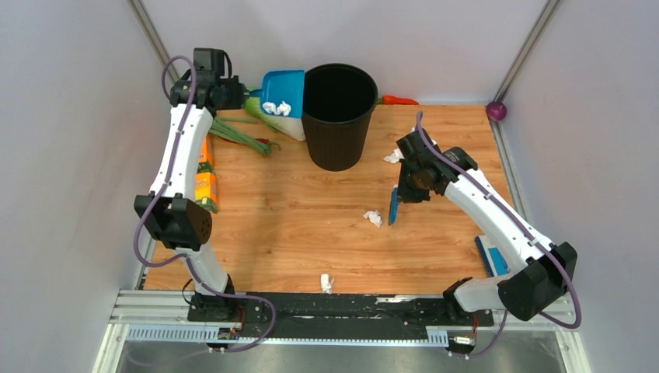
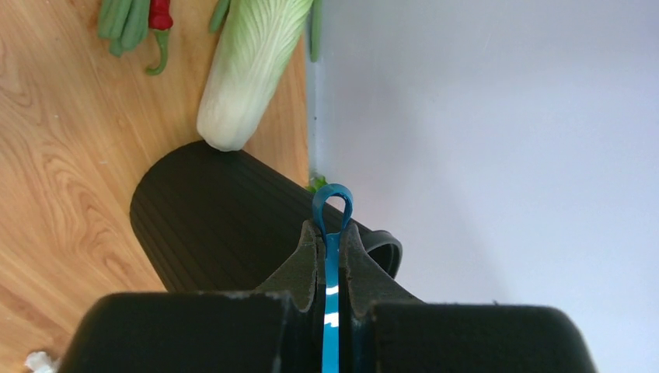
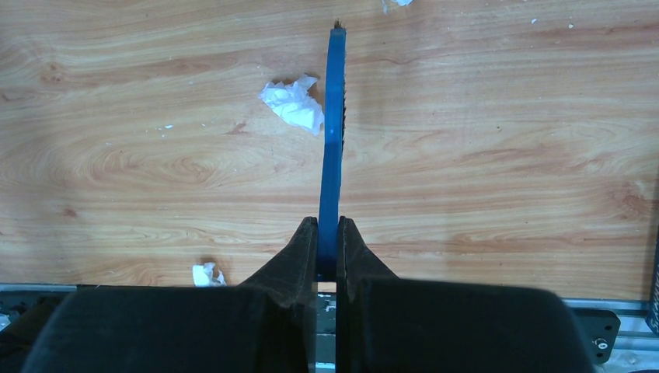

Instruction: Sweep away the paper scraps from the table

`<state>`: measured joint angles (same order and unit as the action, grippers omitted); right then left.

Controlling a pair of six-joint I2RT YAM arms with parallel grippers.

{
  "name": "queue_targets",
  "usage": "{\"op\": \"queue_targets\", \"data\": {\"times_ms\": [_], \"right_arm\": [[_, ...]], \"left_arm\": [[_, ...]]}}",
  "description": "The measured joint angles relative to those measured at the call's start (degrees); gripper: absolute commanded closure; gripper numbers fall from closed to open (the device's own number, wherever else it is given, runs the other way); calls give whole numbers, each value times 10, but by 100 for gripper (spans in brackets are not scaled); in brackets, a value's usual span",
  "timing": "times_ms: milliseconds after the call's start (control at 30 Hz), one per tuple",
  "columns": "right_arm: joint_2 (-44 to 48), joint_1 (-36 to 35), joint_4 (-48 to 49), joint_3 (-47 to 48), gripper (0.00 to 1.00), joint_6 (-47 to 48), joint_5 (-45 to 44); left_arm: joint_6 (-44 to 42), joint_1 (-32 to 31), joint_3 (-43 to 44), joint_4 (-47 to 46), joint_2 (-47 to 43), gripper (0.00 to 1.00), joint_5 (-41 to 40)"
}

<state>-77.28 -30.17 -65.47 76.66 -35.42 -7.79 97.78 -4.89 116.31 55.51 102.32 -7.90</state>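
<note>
On the table (image 1: 287, 233), one paper scrap (image 1: 374, 218) lies just left of the blue brush (image 1: 393, 208). Another scrap (image 1: 327, 283) lies near the front rail and a third (image 1: 393, 156) by the bin. My right gripper (image 1: 409, 189) is shut on the brush's handle; in the right wrist view the brush (image 3: 334, 132) stands edge-on beside a scrap (image 3: 294, 105). My left gripper (image 1: 231, 93) is shut on the handle (image 2: 332, 210) of the blue dustpan (image 1: 284, 87), held up at the back left with white scraps (image 1: 276, 108) in it, beside the bin.
A black ribbed bin (image 1: 339, 115) stands at the back centre. A cabbage (image 2: 249, 70), green beans (image 1: 237, 134) and a red chili (image 2: 159, 19) lie at the back left, an orange box (image 1: 206, 183) along the left edge. A purple ball (image 1: 496, 110) sits at the back right, a blue object (image 1: 491, 255) at the right edge.
</note>
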Motion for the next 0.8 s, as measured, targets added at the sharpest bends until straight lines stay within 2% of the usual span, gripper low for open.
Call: {"op": "queue_targets", "data": {"times_ms": [200,433,800], "right_arm": [[0,0,0,-7,100,0,4],[3,0,2,-13,100,0,5],[31,0,2,-52,100,-1,14]], "left_arm": [[17,-17,10,-6,1,100,-17],[28,-53,61,-16,21,100,-51],[24,-113,93,-85,82,100,-112]]}}
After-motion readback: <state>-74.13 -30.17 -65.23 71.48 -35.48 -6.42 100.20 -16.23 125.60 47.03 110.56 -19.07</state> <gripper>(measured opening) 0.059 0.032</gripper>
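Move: The black bin is where the left hand is taking the loaded dustpan: its middle is about 19 cm to the right, 6 cm farther out and some 18 cm below, with the rim much higher. The two paper scraps on the pan sit about 6 cm right of this hand and 4 cm back; the cabbage lies 20 cm ahead, 3 cm right, down on the table. From the right hand, the bin stands about 32 cm ahead and 10 cm left. The left hand, still gripping the dustpan handle, carries the loaded pan about 8 cm to the right and 5 cm forward towards the bin's mouth, rising some 4 cm on the way and easing down slightly at the end while the wrist tips the fingers up about 10 degrees. Meanwhile the right hand keeps hold of the brush and backs off about 2 cm towards its base, sinking a little. ##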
